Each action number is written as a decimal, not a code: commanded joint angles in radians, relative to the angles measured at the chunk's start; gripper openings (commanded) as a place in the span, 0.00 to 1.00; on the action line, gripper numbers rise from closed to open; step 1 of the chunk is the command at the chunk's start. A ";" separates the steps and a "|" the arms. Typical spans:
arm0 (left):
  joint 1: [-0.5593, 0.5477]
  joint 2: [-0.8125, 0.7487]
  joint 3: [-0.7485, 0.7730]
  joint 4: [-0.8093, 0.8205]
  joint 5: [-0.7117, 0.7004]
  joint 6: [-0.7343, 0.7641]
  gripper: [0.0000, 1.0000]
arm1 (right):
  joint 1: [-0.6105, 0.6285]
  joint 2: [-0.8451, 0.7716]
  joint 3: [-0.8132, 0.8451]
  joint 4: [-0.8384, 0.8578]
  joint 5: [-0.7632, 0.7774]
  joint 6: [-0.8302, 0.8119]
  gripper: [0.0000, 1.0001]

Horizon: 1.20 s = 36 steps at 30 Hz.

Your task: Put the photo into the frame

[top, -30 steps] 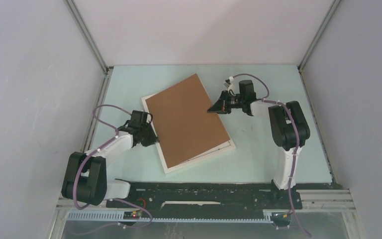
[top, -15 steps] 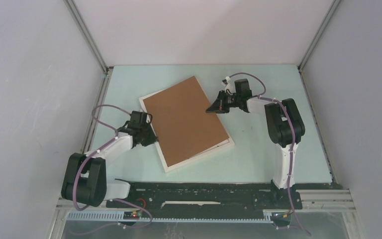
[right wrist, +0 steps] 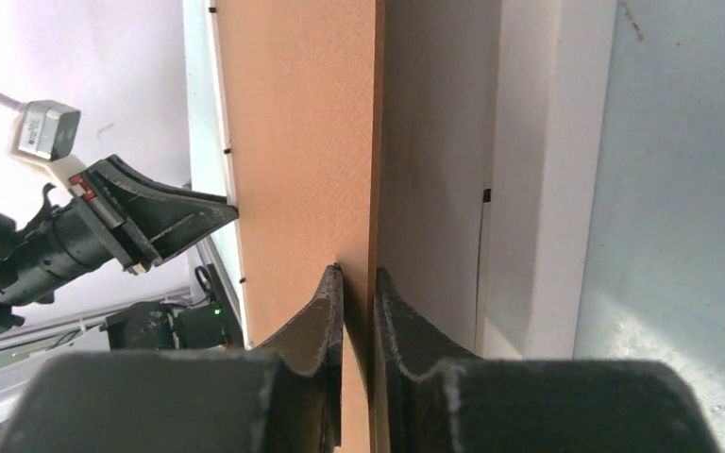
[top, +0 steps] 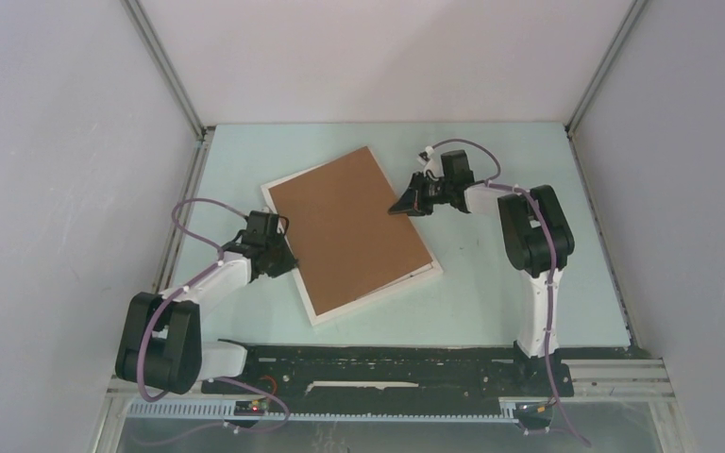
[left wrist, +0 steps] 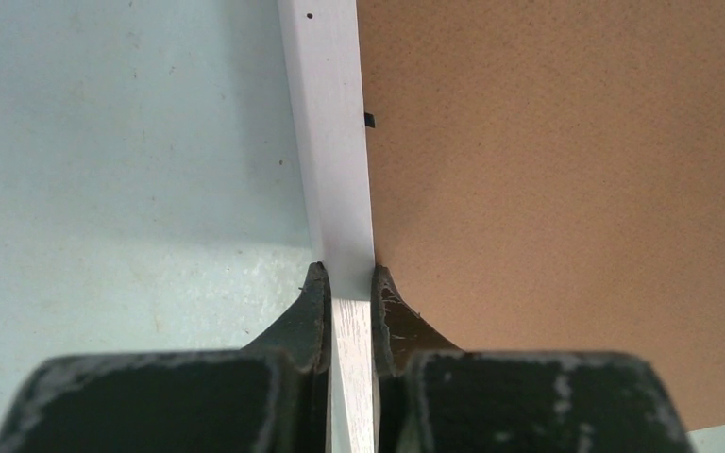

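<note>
The white frame (top: 378, 298) lies flat on the table with a brown backing board (top: 349, 226) on top of it. My left gripper (top: 286, 261) is shut on the frame's left rail (left wrist: 335, 142), one finger on each side of it. At the board's far right edge is my right gripper (top: 396, 208). In the right wrist view the board's edge (right wrist: 293, 142) is tilted up off the frame (right wrist: 552, 189). It sits between the shut fingers of the right gripper (right wrist: 359, 276). The photo is hidden.
The table (top: 491, 311) is pale green, walled by grey panels on the left, right and back. The black base rail (top: 387, 363) runs along the near edge. My left gripper (right wrist: 227, 209) shows across the board in the right wrist view.
The frame and board have slid a little to the left. My right gripper followed leftward and its fingers are still shut on the board's edge. The left gripper keeps its hold.
</note>
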 commanded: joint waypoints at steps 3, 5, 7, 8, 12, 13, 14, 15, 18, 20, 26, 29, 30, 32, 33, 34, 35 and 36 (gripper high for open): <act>-0.015 -0.008 -0.031 -0.001 -0.015 0.046 0.00 | -0.002 0.011 0.102 -0.117 0.214 -0.131 0.13; -0.018 -0.011 -0.028 0.001 -0.017 0.044 0.00 | 0.003 0.023 0.121 -0.110 0.178 -0.142 0.00; -0.024 -0.015 -0.026 0.007 -0.012 0.042 0.00 | 0.009 0.017 0.102 -0.055 0.113 -0.144 0.00; -0.027 -0.015 -0.026 0.009 -0.010 0.042 0.00 | 0.010 0.001 0.075 0.015 0.072 -0.135 0.00; -0.032 -0.019 -0.027 0.015 -0.015 0.052 0.00 | -0.005 -0.050 -0.049 0.294 -0.047 -0.058 0.00; -0.037 -0.026 -0.026 0.015 -0.022 0.058 0.00 | -0.008 -0.065 -0.077 0.351 -0.059 -0.042 0.00; -0.046 -0.034 -0.024 0.016 -0.034 0.066 0.00 | -0.008 -0.079 -0.091 0.363 -0.061 -0.043 0.00; -0.059 -0.043 -0.020 0.015 -0.047 0.074 0.00 | -0.008 -0.090 -0.095 0.345 -0.057 -0.048 0.00; -0.082 -0.042 0.002 0.020 -0.044 0.080 0.00 | -0.011 -0.146 -0.142 0.278 -0.016 -0.040 0.00; -0.096 -0.027 0.016 0.037 -0.036 0.079 0.00 | -0.014 -0.206 -0.219 0.278 0.027 -0.030 0.00; -0.120 0.056 0.118 0.056 -0.008 0.090 0.00 | -0.074 -0.373 -0.546 0.516 0.097 0.108 0.00; -0.138 0.098 0.177 0.042 -0.011 0.099 0.00 | -0.132 -0.395 -0.659 0.641 0.107 0.189 0.00; -0.141 0.109 0.193 0.037 -0.011 0.104 0.00 | -0.152 -0.397 -0.693 0.697 0.105 0.220 0.00; -0.144 0.131 0.223 0.012 -0.016 0.115 0.00 | -0.179 -0.392 -0.714 0.753 0.087 0.248 0.00; -0.144 0.140 0.244 -0.012 -0.023 0.127 0.01 | -0.186 -0.389 -0.713 0.770 0.077 0.246 0.00; -0.144 0.146 0.260 -0.038 -0.033 0.137 0.04 | -0.189 -0.386 -0.707 0.770 0.071 0.237 0.00; -0.144 0.146 0.275 -0.063 -0.044 0.147 0.13 | -0.189 -0.381 -0.695 0.762 0.062 0.227 0.00; -0.142 0.138 0.284 -0.083 -0.051 0.153 0.24 | -0.189 -0.378 -0.685 0.755 0.054 0.222 0.00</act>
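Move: The left gripper already pinches the frame's left rail; the middles of the frame and of the brown backing board lying over it are about 12 cm to the right and 9 cm ahead, at nearly the same height. The right gripper already holds the board's right edge, raised above the frame; the board's middle is some 12 cm to its left, 3 cm back and 4 cm lower. The frame's right rail passes about 4 cm to this hand's right, level fore and aft and 5 cm below. Keep both grips. Let the right hand work the board's edge a centimetre or so forward and up and return, then draw it about 9 cm right and 7 cm back, arching up some 3 cm and down again while turning clockwise nearly 20 degrees. Bring the left gripper along late, about 5 cm right and slightly forward with the frame's rail, also turning clockwise. ##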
